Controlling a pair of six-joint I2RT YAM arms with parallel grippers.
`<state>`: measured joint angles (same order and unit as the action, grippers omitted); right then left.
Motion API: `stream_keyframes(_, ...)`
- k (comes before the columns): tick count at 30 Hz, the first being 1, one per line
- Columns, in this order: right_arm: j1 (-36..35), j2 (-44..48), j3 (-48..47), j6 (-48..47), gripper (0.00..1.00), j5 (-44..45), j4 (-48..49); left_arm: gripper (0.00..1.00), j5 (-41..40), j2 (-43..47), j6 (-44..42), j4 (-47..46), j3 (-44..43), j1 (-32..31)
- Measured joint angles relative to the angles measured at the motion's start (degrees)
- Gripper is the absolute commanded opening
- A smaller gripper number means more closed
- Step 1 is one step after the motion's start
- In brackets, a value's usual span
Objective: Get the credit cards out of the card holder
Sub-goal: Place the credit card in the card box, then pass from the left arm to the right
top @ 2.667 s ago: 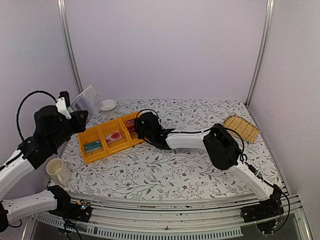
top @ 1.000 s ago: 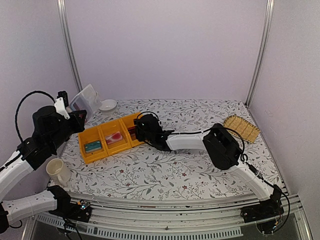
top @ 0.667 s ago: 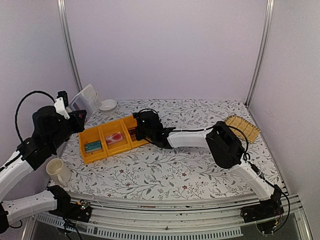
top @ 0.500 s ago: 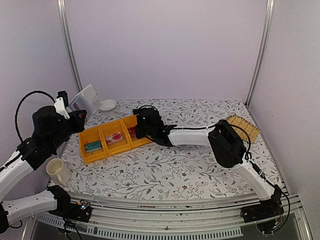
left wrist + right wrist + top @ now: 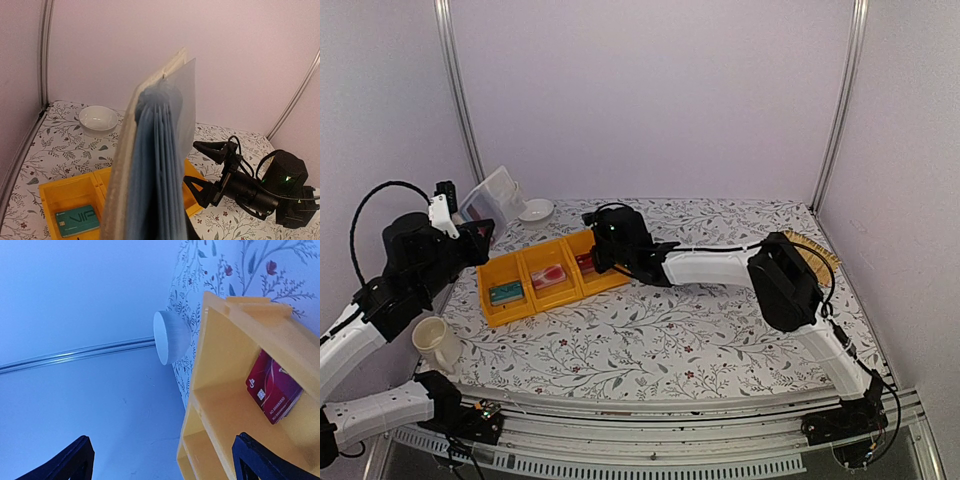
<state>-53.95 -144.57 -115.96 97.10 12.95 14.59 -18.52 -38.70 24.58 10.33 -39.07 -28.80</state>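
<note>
My left gripper (image 5: 475,222) holds the card holder (image 5: 490,194) upright at the back left, shut on its lower edge. In the left wrist view the card holder (image 5: 150,165) fills the middle and hides my fingers. A teal card (image 5: 504,292), a pink card (image 5: 551,273) and a red card (image 5: 586,263) each lie in one compartment of the yellow bins (image 5: 520,262). My right gripper (image 5: 604,246) hovers open over the right compartment with nothing between its fingers. The right wrist view has the right gripper (image 5: 165,460) above the red card (image 5: 274,390).
A white bowl (image 5: 535,209) sits behind the bins near the back wall. A cream mug (image 5: 437,343) stands at the front left edge. A woven straw basket (image 5: 812,252) lies at the right, partly behind my right arm.
My right gripper has opened and risen out of the right compartment, drawing slightly back. The red card stays in the bin. The left arm and card holder have not moved.
</note>
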Motion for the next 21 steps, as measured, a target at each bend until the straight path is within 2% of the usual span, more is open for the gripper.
stream_keyframes(3,-0.04,4.55,2.38,-7.06,0.99,1.07,0.13,0.0,3.3,0.92,-1.11,-1.66,0.79,0.04)
stream_keyframes(7,0.02,16.33,12.85,-19.3,0.99,3.45,8.37,0.0,10.49,2.86,-3.06,-5.18,2.1,0.11)
stream_keyframes(9,0.09,22.84,18.64,-28.41,0.99,4.07,15.82,0.0,15.3,3.74,-3.98,-7.45,2.51,0.11)
stream_keyframes(12,0.17,29.68,21.73,-43.34,0.99,3.61,21.81,0.0,22.69,3.98,-4.92,-10.71,2.54,0.11)
stream_keyframes(16,0.74,37.99,23.89,-66.88,0.99,-1.49,24.96,0.0,32.06,3.56,-5.7,-14.27,2.54,0.11)
stream_keyframes(18,1.64,43.87,28.3,-77.0,0.99,-5.66,26.27,0.0,37.4,3.13,-5.84,-15.89,2.51,0.11)
stream_keyframes(21,4.7,51.8,34.6,-83.8,0.99,-13.07,27.74,0.0,43.65,2.58,-5.44,-18.56,2.51,0.11)
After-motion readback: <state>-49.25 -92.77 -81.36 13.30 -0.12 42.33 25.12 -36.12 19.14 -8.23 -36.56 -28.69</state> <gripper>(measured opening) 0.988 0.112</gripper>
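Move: Below the right hand, roughly 11 cm down and 2 cm ahead, the red card lies in the card box's right compartment. The card holder, in the left hand's grip, stands some 18 cm left of the right hand, 13 cm back and 18 cm higher; from the left hand its middle is about 5 cm ahead and 3 cm up. The pink card is 11 cm left of the right hand and 3 cm back; the white bowl is 18 cm left, 14 cm ahead. Rising fast out of the card box with fingers still wide open, the right hand climbs about 37 cm away from the red card, swinging right and back as its fingers tip up steeply. The left hand keeps its pinch on the card holder and brings it right, back and up, turning it some 45 degrees clockwise and tilting it slightly up. ##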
